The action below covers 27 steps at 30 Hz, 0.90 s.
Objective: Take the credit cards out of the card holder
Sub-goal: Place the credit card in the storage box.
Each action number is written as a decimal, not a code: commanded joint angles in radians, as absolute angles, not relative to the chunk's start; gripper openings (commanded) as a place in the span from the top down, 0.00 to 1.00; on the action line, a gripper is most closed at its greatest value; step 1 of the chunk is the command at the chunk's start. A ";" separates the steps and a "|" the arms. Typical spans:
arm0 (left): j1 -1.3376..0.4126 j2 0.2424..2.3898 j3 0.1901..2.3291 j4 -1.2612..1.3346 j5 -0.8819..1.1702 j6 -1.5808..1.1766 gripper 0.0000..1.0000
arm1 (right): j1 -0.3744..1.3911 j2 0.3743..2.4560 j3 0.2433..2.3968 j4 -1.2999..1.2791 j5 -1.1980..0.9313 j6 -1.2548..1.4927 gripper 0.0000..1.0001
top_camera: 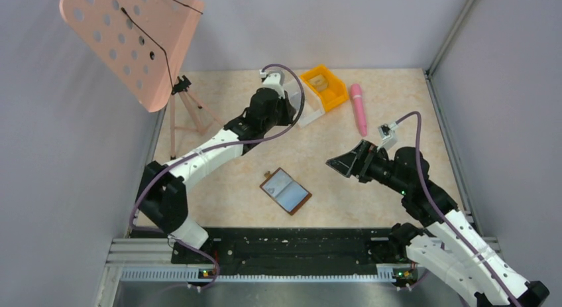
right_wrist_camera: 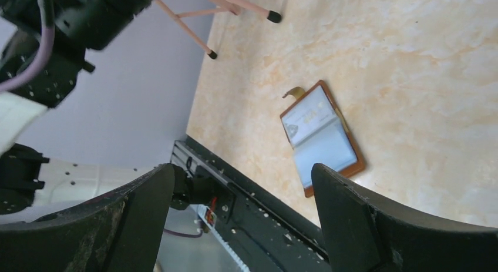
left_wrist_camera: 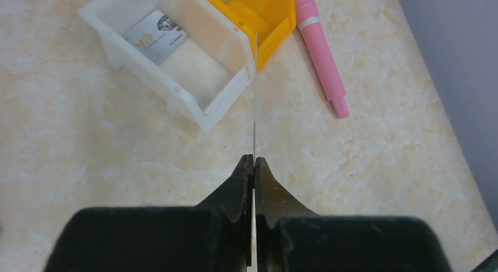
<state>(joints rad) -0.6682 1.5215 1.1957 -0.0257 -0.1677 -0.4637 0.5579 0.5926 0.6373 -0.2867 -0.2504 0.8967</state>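
The card holder (top_camera: 286,191) lies open on the table between the arms, brown with pale blue pockets; the right wrist view shows it too (right_wrist_camera: 322,137). My left gripper (left_wrist_camera: 253,160) is shut on a thin credit card (left_wrist_camera: 255,96) seen edge-on, held just above the table beside the white bin (left_wrist_camera: 217,104). Another credit card (left_wrist_camera: 155,36), grey with "VIP" print, lies inside that bin. In the top view the left gripper (top_camera: 286,110) is at the back by the bins. My right gripper (top_camera: 338,162) hovers right of the card holder, open and with nothing between its fingers (right_wrist_camera: 244,169).
An orange bin (left_wrist_camera: 276,25) stands against the white bin's far side. A pink pen (top_camera: 358,108) lies to its right. A pink perforated music stand (top_camera: 132,35) on a tripod fills the back left. Grey walls enclose the table.
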 commanded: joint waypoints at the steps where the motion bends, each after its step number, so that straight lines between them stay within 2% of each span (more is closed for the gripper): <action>1: -0.593 1.601 1.307 -0.054 0.050 -0.539 1.00 | 0.549 0.597 0.725 -0.346 -0.221 0.803 0.13; 15: -0.388 1.878 1.412 0.165 0.162 -0.847 1.00 | 0.549 0.596 0.766 -0.438 -0.175 0.669 0.13; 27: -0.371 2.021 1.479 0.229 0.141 -0.985 1.00 | 0.548 0.658 0.806 -0.447 -0.208 0.635 0.13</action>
<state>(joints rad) -0.3683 1.9911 1.4212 0.1398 0.1345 -0.9215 0.5575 0.6571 0.7536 -0.4603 -0.2039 0.6617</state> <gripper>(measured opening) 0.012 0.870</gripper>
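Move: The left hand holds the credit card; the white storage box it is bound for lies about 19 cm ahead, 6 cm to the right and 20 cm below. A printed card already lies in that box, roughly 20 cm ahead and 4 cm right; the yellow box adjoins it some 25 cm ahead and 15 cm right, and the pink pen is about 15 cm ahead and 29 cm right. From the right hand the white box is about 38 cm ahead, 10 cm left and 22 cm below. Keeping the card pinched between its shut fingers, the left hand carries it forward about 13 cm towards the white box, sinking steadily by some 8 cm and easing a little left. On the way it rolls some 30 degrees about the line of its fingers, left side going down, and slows at the end. ##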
